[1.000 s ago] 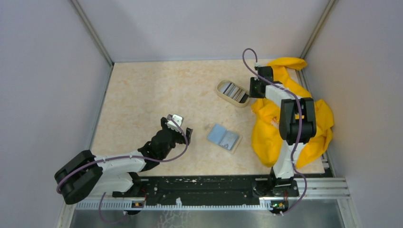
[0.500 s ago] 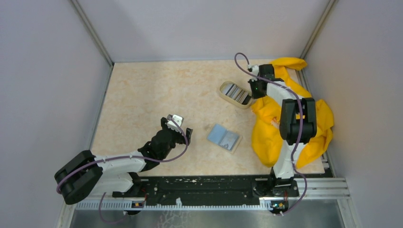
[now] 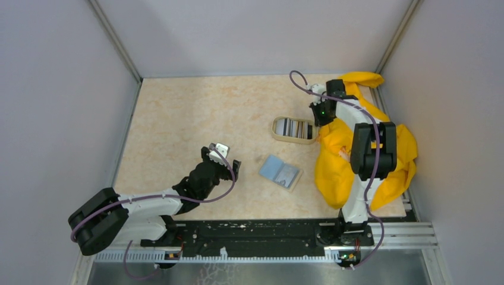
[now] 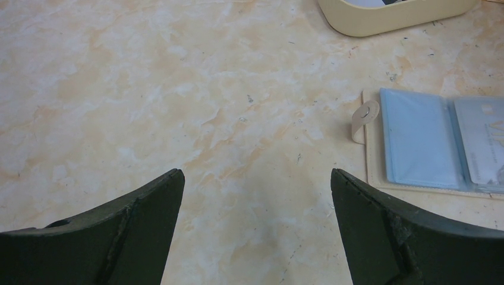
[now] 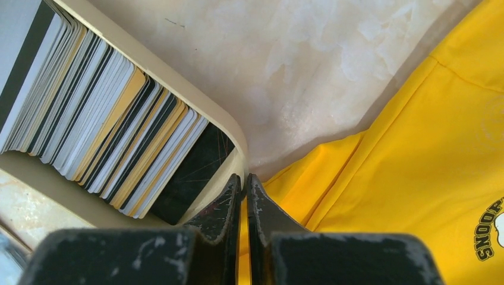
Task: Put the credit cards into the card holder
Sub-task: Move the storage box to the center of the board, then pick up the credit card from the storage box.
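Observation:
The credit cards (image 3: pixel 294 128) stand edge-on as a striped stack (image 5: pixel 89 107) in an oval beige dish (image 3: pixel 276 126). The card holder (image 3: pixel 279 171) lies open on the table, light blue inside, with a pale card in its right pocket (image 4: pixel 481 142). My right gripper (image 3: pixel 318 116) is shut, its tips (image 5: pixel 243 176) pinching the rim at the dish's right end. My left gripper (image 3: pixel 229 161) hangs open (image 4: pixel 255 172) over bare table, left of the card holder.
A big yellow cloth (image 3: pixel 386 154) is bunched along the right side of the table, under and behind the right arm, and touches the dish's right end (image 5: pixel 416 148). Grey walls close in the table on three sides.
My right gripper has closed and turned. The dish has turned from slanted to level and shifted nearer. The left arm has not moved.

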You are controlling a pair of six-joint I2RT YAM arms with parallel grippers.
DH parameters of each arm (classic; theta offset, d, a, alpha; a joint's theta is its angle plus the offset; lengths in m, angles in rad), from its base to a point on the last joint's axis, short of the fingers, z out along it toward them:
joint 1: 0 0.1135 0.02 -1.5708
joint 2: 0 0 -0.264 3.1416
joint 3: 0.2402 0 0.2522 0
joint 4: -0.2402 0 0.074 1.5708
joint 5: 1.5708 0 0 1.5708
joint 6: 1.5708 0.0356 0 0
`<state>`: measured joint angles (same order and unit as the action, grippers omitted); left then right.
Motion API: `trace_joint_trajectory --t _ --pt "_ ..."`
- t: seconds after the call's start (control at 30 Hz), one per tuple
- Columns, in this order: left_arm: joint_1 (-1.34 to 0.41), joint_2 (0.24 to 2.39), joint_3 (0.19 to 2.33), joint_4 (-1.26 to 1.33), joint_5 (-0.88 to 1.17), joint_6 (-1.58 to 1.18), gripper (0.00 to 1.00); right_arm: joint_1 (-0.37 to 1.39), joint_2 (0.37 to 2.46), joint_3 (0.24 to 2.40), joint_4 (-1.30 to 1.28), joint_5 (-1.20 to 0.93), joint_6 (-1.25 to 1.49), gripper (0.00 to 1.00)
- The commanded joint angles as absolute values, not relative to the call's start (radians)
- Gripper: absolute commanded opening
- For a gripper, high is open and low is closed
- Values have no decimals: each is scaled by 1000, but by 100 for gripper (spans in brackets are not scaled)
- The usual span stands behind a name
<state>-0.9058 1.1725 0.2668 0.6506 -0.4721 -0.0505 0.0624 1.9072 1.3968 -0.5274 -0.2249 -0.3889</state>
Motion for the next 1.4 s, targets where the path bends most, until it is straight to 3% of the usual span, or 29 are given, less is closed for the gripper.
trace_joint_trajectory --t 0.0,0.07,0.2,0.37,0.47,0.57,1.0,1.37 --pt "-904 1175 284 663 -472 -37 98 57 1908 1447 -565 -247 -453 0" --pt "-904 1175 284 663 -472 -36 98 57 1887 1444 -543 -220 -444 9" --pt "-904 1178 285 662 -472 -36 98 57 1777 1394 -482 -286 -443 43" --pt "-904 1186 292 657 -470 -35 98 52 1681 1319 -415 -501 -385 64" --pt "-904 1189 295 655 -471 -35 98 43 1703 1312 -401 -670 -290 65" --pt "-904 1184 291 656 -472 -37 98 39 1731 1302 -378 -708 -217 67" --pt "-904 1191 294 655 -471 -34 99 7 1690 1141 -204 -533 167 68" --pt "-904 1192 296 655 -472 -35 99 7 1757 1127 -167 -442 296 67"
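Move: At the right hand's nearly shut fingertips stands the storage box's right end; the box's middle lies about 8 cm to the left, 2 cm back and 3 cm lower. The card holder lies open some 13 cm left and 17 cm back from this hand, and the middle of the yellow cloth about 17 cm right and 6 cm back. From the idle left hand the box is roughly 25 cm to the right, 9 cm ahead and 7 cm lower. Coming free of the box's right end, the right hand opens its fingers to about two thirds and swings up and left some 7 cm, drawing slightly back. It then sinks about 5 cm and eases a little right again, to hover over the box's right end; its fingers tilt some 30 degrees towards the left as the wrist finally turns clockwise. ##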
